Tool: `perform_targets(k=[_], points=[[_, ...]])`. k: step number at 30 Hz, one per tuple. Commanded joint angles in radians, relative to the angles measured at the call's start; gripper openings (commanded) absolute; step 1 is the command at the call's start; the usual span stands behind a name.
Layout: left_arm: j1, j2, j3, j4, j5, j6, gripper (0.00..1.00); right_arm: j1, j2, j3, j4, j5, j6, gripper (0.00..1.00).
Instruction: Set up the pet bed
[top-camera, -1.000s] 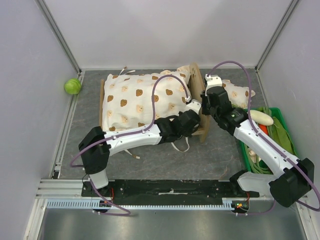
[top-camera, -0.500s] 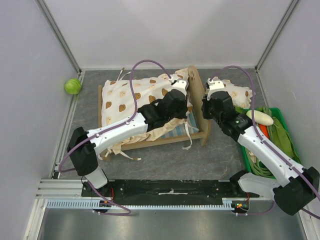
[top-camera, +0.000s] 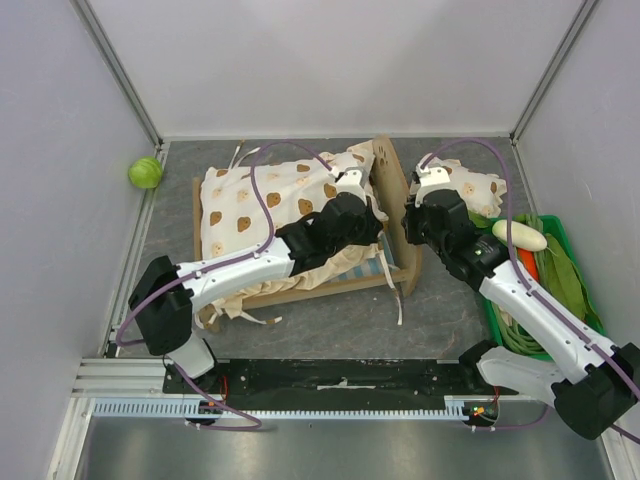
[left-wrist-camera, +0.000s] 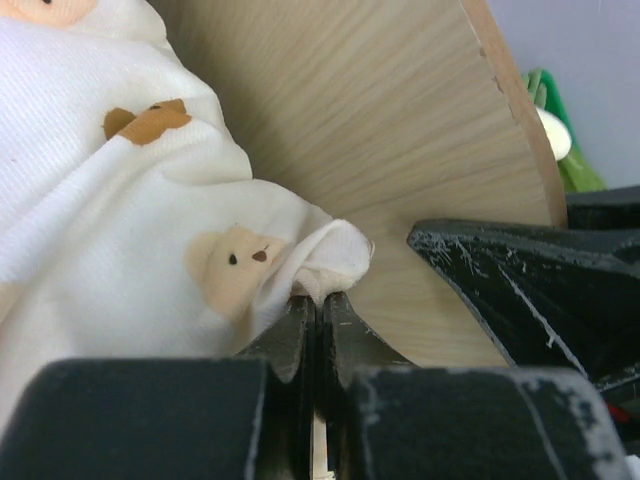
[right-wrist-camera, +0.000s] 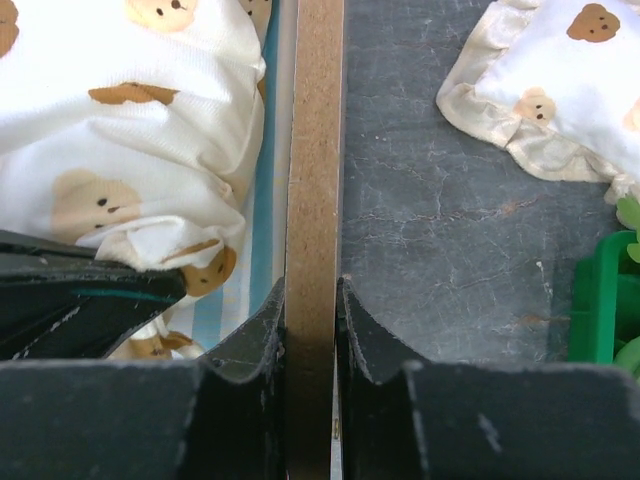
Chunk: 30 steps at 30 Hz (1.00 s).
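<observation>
The pet bed (top-camera: 300, 292), a light-wood frame with a blue-and-white striped base (top-camera: 375, 262), stands mid-table with its headboard (top-camera: 392, 190) at the right. A cream bear-print cushion (top-camera: 255, 200) lies bunched in it. My left gripper (top-camera: 357, 192) is shut on a corner of that cushion (left-wrist-camera: 335, 255), right against the headboard's inner face (left-wrist-camera: 380, 120). My right gripper (right-wrist-camera: 312, 292) is shut on the headboard's top edge (right-wrist-camera: 315, 120), one finger on each side. The striped base (right-wrist-camera: 262, 250) shows beside the cushion (right-wrist-camera: 130, 130).
A small frilled bear-print pillow (top-camera: 480, 185) lies right of the headboard, also in the right wrist view (right-wrist-camera: 560, 70). A green bin (top-camera: 565, 290) of vegetables stands at the right edge. A green ball (top-camera: 145, 172) rests by the left wall.
The left gripper has closed on the cushion corner and drawn it up toward the headboard, baring part of the striped base. The bed has shifted slightly. The right gripper keeps its hold.
</observation>
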Motion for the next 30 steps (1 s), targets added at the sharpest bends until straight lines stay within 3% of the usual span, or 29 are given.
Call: perform_targets(k=[1,5,7,10,14,16,19,21,25,30], points=[[0.011,-0.065,-0.072,0.229,-0.079,-0.134,0.02,0.045,-0.053,-0.002,0.096,-0.187,0.187,0.0],[0.012,-0.078,-0.112,0.323,-0.099,-0.175,0.02,0.054,-0.042,-0.005,0.101,-0.182,0.196,0.0],[0.012,-0.11,-0.233,0.459,-0.12,-0.228,0.02,0.063,-0.036,-0.002,0.105,-0.182,0.196,0.0],[0.012,-0.099,-0.209,0.405,-0.128,-0.237,0.02,0.071,-0.027,-0.002,0.112,-0.176,0.199,0.0],[0.012,-0.029,-0.149,0.362,0.001,-0.199,0.03,0.077,-0.018,-0.004,0.118,-0.162,0.203,0.0],[0.012,-0.003,-0.163,0.358,0.036,-0.219,0.1,0.077,-0.016,-0.005,0.121,-0.144,0.201,0.0],[0.014,0.017,-0.187,0.406,0.114,-0.196,0.28,0.077,-0.012,-0.001,0.121,-0.112,0.186,0.0],[0.012,0.04,-0.122,0.334,0.148,-0.16,0.29,0.077,-0.006,0.014,0.119,-0.09,0.163,0.0],[0.012,0.071,-0.045,0.193,0.131,-0.105,0.35,0.077,0.016,0.068,0.118,-0.001,0.027,0.0],[0.014,0.037,0.016,0.109,0.03,0.004,0.38,0.077,0.031,0.185,0.081,-0.001,-0.11,0.0]])
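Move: The left hand already pinches the sheet corner, with the face of the right side board about 5 cm to its right, level fore and aft, its middle some 6 cm lower. That board's near end lies roughly 9 cm back, 6 cm right and 8 cm below; the striped mattress is about 7 cm back, 2 cm left and 13 cm below. The right hand grips the board's top edge, the board's middle about 7 cm straight beneath. Left hand rolls 15 degrees, then loosens the sheet corner, easing 3 cm down and right; right still pinches board. ##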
